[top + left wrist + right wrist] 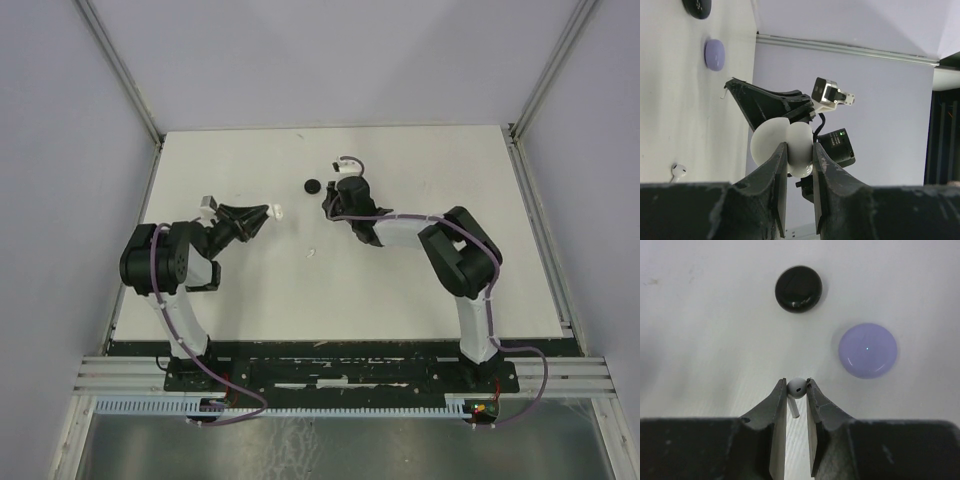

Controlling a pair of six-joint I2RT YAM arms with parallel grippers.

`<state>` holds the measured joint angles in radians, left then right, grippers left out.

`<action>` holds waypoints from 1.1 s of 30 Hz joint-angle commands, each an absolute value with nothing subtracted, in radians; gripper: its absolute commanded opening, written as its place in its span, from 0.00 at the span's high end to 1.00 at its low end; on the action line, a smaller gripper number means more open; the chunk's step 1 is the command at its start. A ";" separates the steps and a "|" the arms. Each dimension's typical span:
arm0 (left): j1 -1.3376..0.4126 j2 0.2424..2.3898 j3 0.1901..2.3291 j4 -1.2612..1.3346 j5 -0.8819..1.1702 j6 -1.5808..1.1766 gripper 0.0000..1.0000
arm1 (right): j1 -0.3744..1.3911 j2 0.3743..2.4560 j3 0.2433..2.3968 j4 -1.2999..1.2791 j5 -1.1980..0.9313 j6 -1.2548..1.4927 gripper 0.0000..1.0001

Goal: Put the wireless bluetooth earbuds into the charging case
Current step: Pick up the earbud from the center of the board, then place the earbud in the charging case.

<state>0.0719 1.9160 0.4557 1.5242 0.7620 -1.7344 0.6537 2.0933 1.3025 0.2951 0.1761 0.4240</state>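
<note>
My left gripper (800, 150) is shut on a white round charging case (782, 145) and holds it above the table at the left (276, 211). The case's two rounded halves stick out past the fingertips. My right gripper (796, 386) is shut on a white earbud (796, 388): the bud's head sits between the fingertips and its stem points back between the fingers. In the top view this gripper (328, 205) reaches toward the middle of the table. Another white earbud (678, 171) lies loose on the table (311, 252).
A black disc (798, 288) and a lilac disc (867, 350) lie on the white table just beyond the right gripper. The black disc (313, 185) also shows from above. Grey walls enclose the table on three sides.
</note>
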 commanded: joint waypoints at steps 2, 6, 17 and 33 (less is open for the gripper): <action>-0.015 1.936 0.515 1.676 0.724 -1.784 0.97 | 0.616 1.925 1.139 0.705 0.077 0.473 0.95; -0.078 1.961 0.552 1.669 0.694 -1.795 0.97 | 0.585 1.851 1.002 0.898 0.047 0.506 0.97; -0.176 2.024 0.617 1.662 0.646 -1.814 0.97 | 0.546 1.728 0.863 1.044 -0.054 0.535 0.98; -0.206 2.035 0.647 1.663 0.647 -1.827 0.97 | 0.525 1.831 0.805 1.442 -0.204 0.623 0.99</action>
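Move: The right gripper already holds the earbud just over the board. The white charging case in the left gripper is about 13 cm to the right hand's left, 2 cm back and 8 cm above. Near the board, 3 cm below the right hand, are the black case about 9 cm ahead and 3 cm left, the lilac case 6 cm ahead and 5 cm right, and the other earbud 12 cm back and 3 cm left. From the left hand, the held earbud is some 15 cm right, 3 cm ahead and 8 cm down. Lift the right gripper about 17 cm off the board with the earbud still pinched, easing a little right and back, and swing its fingers up from pointing down to just above level, still facing left towards the white case. Meanwhile carry the case in the left gripper some 10 cm to the right towards the earbud, turning slightly clockwise and keeping both grips. ##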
